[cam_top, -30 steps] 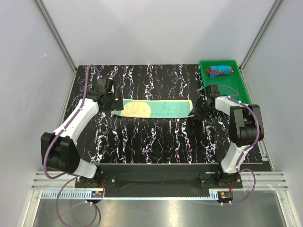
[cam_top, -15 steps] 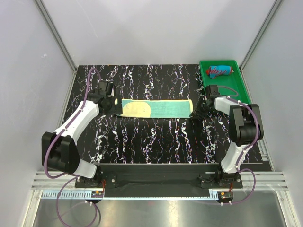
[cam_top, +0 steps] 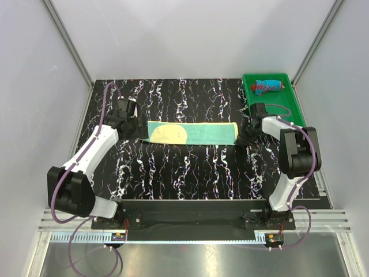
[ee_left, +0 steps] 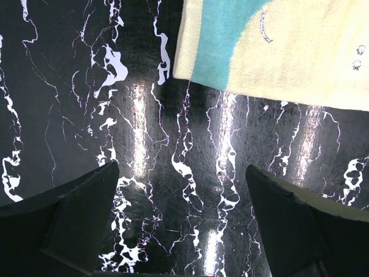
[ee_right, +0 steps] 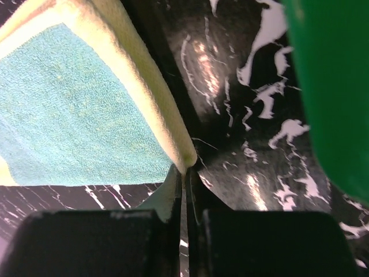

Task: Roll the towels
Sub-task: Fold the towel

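Note:
The pale yellow and teal towel lies flat and lengthwise across the middle of the table. My right gripper is shut on its right-hand near corner; in the right wrist view the yellow hem runs into the shut jaws of the gripper. My left gripper stands open just off the towel's left end. The left wrist view shows its gripper over bare table, with the towel ahead of it. The red and blue towel lies rolled in the tray.
The green tray stands at the back right corner, close behind my right gripper; its wall fills the right side of the right wrist view. Grey walls enclose the black marbled table on three sides.
My right gripper has shut on the towel's right corner. The towel has slid a little to the right. My left gripper has drawn back off the towel's left end, still open.

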Robot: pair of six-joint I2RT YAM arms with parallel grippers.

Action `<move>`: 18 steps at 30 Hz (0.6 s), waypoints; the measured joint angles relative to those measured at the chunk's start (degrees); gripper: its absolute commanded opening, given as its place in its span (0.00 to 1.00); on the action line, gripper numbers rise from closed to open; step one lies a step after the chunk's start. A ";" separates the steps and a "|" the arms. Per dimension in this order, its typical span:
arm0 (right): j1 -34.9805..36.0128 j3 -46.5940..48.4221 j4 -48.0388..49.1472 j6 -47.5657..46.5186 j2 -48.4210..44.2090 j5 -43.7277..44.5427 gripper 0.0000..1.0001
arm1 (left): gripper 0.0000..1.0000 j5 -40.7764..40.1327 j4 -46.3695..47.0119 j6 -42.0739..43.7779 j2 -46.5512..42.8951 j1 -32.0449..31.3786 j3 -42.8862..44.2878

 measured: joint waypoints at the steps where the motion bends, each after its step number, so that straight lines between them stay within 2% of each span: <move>1: 0.00 0.15 -0.76 -0.20 -0.22 0.52 0.00 | 0.99 0.11 -0.04 0.00 -0.39 0.00 -0.09; 9: 1.05 3.58 -7.45 -0.81 -4.11 4.24 0.00 | 0.99 0.55 0.09 -0.02 -1.53 0.00 -0.13; 18: 10.21 14.62 -14.53 -0.61 -5.09 9.90 0.00 | 0.99 0.59 0.02 -0.04 -2.62 -0.02 -0.13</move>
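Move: The right hand has the towel's near right corner shut between its fingers; the middle of the towel, over which this end is being brought, lies some 20 cm to its left and 4 cm farther out, about 1 cm lower. The yellow circle on it is about 29 cm left and 4 cm ahead. The green tray's middle stands roughly 15 cm right and 17 cm ahead. From the left hand, the towel's middle is about 20 cm right, 8 cm ahead and 12 cm below. Upward first and foremost, about 9 cm, the right hand lifts the pinched towel corner off the table; after easing roughly a centimetre to the right it swings left by some 5 cm, away from the green tray and towards the towel's middle, picking up speed. The fingers stay shut on the cloth while the wrist tilts a little, by 10 degrees or so. ##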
